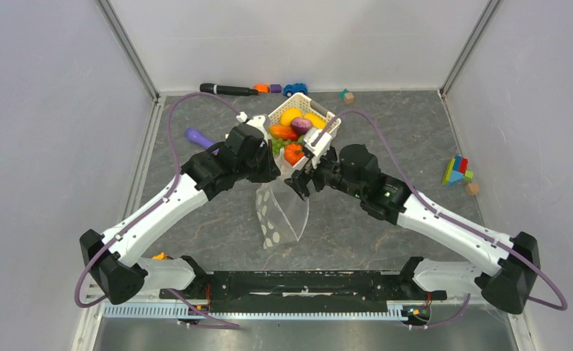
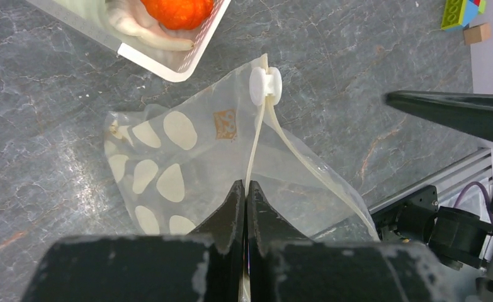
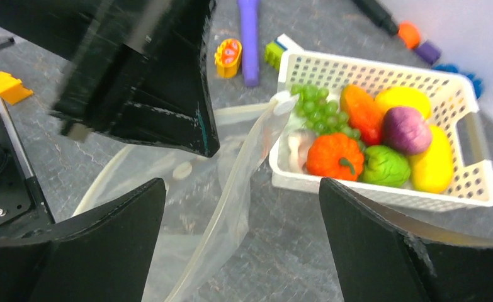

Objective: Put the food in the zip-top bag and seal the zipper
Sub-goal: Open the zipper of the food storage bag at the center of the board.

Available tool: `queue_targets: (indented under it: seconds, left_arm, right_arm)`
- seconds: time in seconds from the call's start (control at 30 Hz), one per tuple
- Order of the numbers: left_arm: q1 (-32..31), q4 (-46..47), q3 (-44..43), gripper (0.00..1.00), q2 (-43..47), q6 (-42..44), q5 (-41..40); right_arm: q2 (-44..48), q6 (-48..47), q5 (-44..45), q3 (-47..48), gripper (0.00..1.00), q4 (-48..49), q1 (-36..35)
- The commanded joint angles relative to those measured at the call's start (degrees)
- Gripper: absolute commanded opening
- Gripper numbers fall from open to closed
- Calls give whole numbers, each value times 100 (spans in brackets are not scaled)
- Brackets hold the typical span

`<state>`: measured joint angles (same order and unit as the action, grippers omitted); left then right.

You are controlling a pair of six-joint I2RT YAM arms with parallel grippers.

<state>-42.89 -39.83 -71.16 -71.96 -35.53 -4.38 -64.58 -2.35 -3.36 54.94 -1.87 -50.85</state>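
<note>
The zip-top bag (image 1: 282,212), clear with white dots, hangs in front of the white basket (image 1: 329,117), its mouth partly spread. My left gripper (image 2: 244,189) is shut on the zipper (image 2: 254,151) along the bag's (image 2: 187,145) mouth edge, below the white slider (image 2: 266,85). My right gripper (image 3: 242,189) stands wide open, and the bag's other lip (image 3: 243,163) runs between its fingers untouched. The food lies in the basket (image 3: 382,195): green grapes (image 3: 316,104), an orange pumpkin (image 3: 334,155), a purple piece (image 3: 405,129), a yellow piece (image 3: 434,165) and a green piece (image 3: 385,167).
Along the back wall lie a black marker (image 1: 228,89), a blue toy car (image 1: 295,89) and a small block (image 1: 347,96). A purple object (image 1: 199,137) rests left of the basket. Coloured blocks (image 1: 459,172) sit at the right. A yellow block (image 3: 4,85) is near the left arm.
</note>
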Motion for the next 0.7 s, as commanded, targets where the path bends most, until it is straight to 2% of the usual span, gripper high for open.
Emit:
queue_targets:
  seconds: [0.0, 0.03, 0.07, 0.1, 0.17, 0.23, 0.33, 0.47, 0.53, 0.6, 0.67]
  left_arm:
    - [-26, -451, -397, 2, -141, 423, 9]
    - [-26, -495, -414, 2, -142, 461, -27]
    - [-26, -542, -448, 2, -162, 513, -38]
    - [-26, -631, -488, 2, -189, 580, -45]
    - [-26, -853, -617, 2, -243, 740, -169]
    - [-26, -1168, -782, 2, -311, 956, -467]
    - [-26, -1917, -1142, 2, -435, 1178, -1309]
    - [-26, -2643, -1314, 4, -475, 1584, -2311]
    - [-26, -2804, -1272, 18, -488, 1646, -2631]
    - [-26, -2821, -1256, 25, -530, 1536, -2599]
    - [-26, -2508, -1166, 47, -554, 1425, -2045]
  right_arm:
    - [-509, 498, 299, 478, 94, -1123, 38]
    - [-586, 590, 253, 447, 88, -1163, 53]
    - [-655, 605, 174, 442, 77, -1218, 69]
    - [-729, 606, 168, 458, 59, -1318, 83]
    - [-821, 543, 381, 499, 30, -1578, 149]
    - [-792, 644, 999, 447, 1, -1726, 236]
    - [-725, 797, 1823, 333, 0, -1897, 417]
    - [-718, 922, 2209, 226, 0, -2027, 590]
    - [-728, 984, 2181, 175, 0, -1930, 611]
    - [-742, 1162, 2095, 205, 0, -1780, 609]
    - [-748, 1337, 1709, 204, 0, -1426, 609]
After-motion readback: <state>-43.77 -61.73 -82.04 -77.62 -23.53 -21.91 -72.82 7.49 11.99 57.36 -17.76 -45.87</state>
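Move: The bag's free zipper lip, which my right hand goes for, hangs about 8 cm below it, roughly 1 cm ahead and 2 cm to its right. The white slider sits some 8 cm ahead of that hand, 4 cm left and 6 cm down; the basket's middle is about 15 cm ahead, 1 cm left and 20 cm down. From my left hand, already pinching the other lip, the free lip lies about 7 cm right, 3 cm back and a little lower. I drop my wide-open right hand about 8 cm onto the free lip, tipping the fingers down, and pinch it shut. Then I draw it right and somewhat forward, swivelling clockwise, while my left hand carries its lip some 7 cm left, rolling nearly 30 degrees with its left side rising; at the last, my left fingers start to part. ##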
